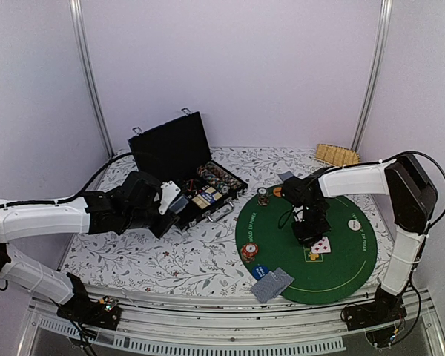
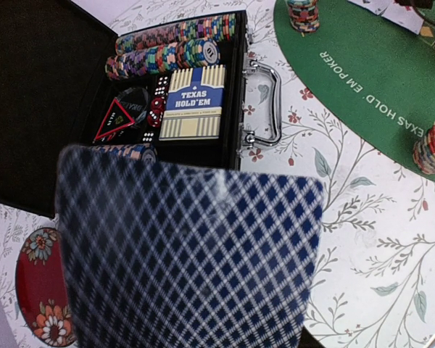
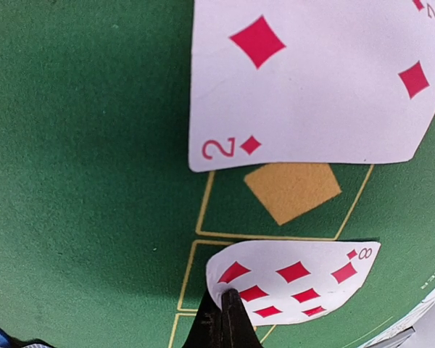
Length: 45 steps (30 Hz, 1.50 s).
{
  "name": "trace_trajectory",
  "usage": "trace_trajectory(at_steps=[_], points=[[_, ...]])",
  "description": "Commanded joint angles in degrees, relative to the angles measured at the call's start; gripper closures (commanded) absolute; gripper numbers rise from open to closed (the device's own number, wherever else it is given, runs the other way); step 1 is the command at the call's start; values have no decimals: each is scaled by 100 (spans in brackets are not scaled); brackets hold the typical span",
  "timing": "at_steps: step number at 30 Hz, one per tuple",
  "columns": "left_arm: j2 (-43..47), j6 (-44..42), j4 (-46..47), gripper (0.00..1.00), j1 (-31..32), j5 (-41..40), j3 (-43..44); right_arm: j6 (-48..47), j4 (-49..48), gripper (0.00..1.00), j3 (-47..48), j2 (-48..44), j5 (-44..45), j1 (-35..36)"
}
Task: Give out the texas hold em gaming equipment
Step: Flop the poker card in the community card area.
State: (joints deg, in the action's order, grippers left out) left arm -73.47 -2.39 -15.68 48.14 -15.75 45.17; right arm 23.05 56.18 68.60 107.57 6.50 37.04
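In the left wrist view a blue diamond-patterned card back (image 2: 188,254) fills the lower frame and hides my left fingers. From above, my left gripper (image 1: 169,200) holds the playing cards just in front of the open case. My right gripper (image 3: 228,301) is shut on a corner of the eight of diamonds (image 3: 304,279), bent up off the green mat (image 3: 80,145). The two of diamonds (image 3: 312,80) lies face up just beyond it. From above, my right gripper (image 1: 309,231) hangs over the mat's middle beside the face-up cards (image 1: 322,245). Face-down cards (image 1: 273,284) lie at the mat's near edge.
The black hinged case (image 1: 179,148) stands open with rows of chips (image 2: 174,43), a Texas Hold'em box (image 2: 194,101) and dice. Chip stacks (image 1: 250,252) (image 1: 262,199) and a white button (image 1: 353,225) sit on the mat. A red dish (image 2: 36,290) lies left of the case.
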Motion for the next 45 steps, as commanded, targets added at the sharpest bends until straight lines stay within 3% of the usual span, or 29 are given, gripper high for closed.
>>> trace_trajectory(at_steps=[1,26,34,42,45], points=[[28,-58,142,62,55,-6,45,-112,-584,98,169,237,-44,-38],[41,-51,125,62,58,-16,35,-134,-766,96,246,273,74,-237],[73,-42,121,62,69,-25,36,-142,-748,72,241,267,0,-229],[66,-44,117,62,68,-19,36,-376,-849,56,265,-210,-908,-221],[66,-42,104,62,76,-26,36,-408,-775,45,365,-508,-1000,-222]])
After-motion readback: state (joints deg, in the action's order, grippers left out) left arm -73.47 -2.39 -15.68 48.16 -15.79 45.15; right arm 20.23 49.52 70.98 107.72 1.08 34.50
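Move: The 2 of diamonds, whose near edge the held card is going to, has its middle about 9 cm ahead of the right hand and 3 cm to its right, barely below it. The 3 of spades lies some 6 cm beyond the 2. The pinched 8 of diamonds stretches to the right, its middle roughly 4 cm right and 1 cm ahead; the blue chip is about 15 cm left, 10 cm back. From the left hand, the 2 lies some 43 cm right, 7 cm ahead and 13 cm down. Still pinching the left end of the 8 of diamonds, the right hand slides it level along the mat, about 3.5 cm forward towards the near edge of the 2, tipping a few degrees. There the fingers open to about half and let go; the hand then eases some 2 cm left, rolling its left side up and just starting to rise. The left hand keeps holding the deck still. ##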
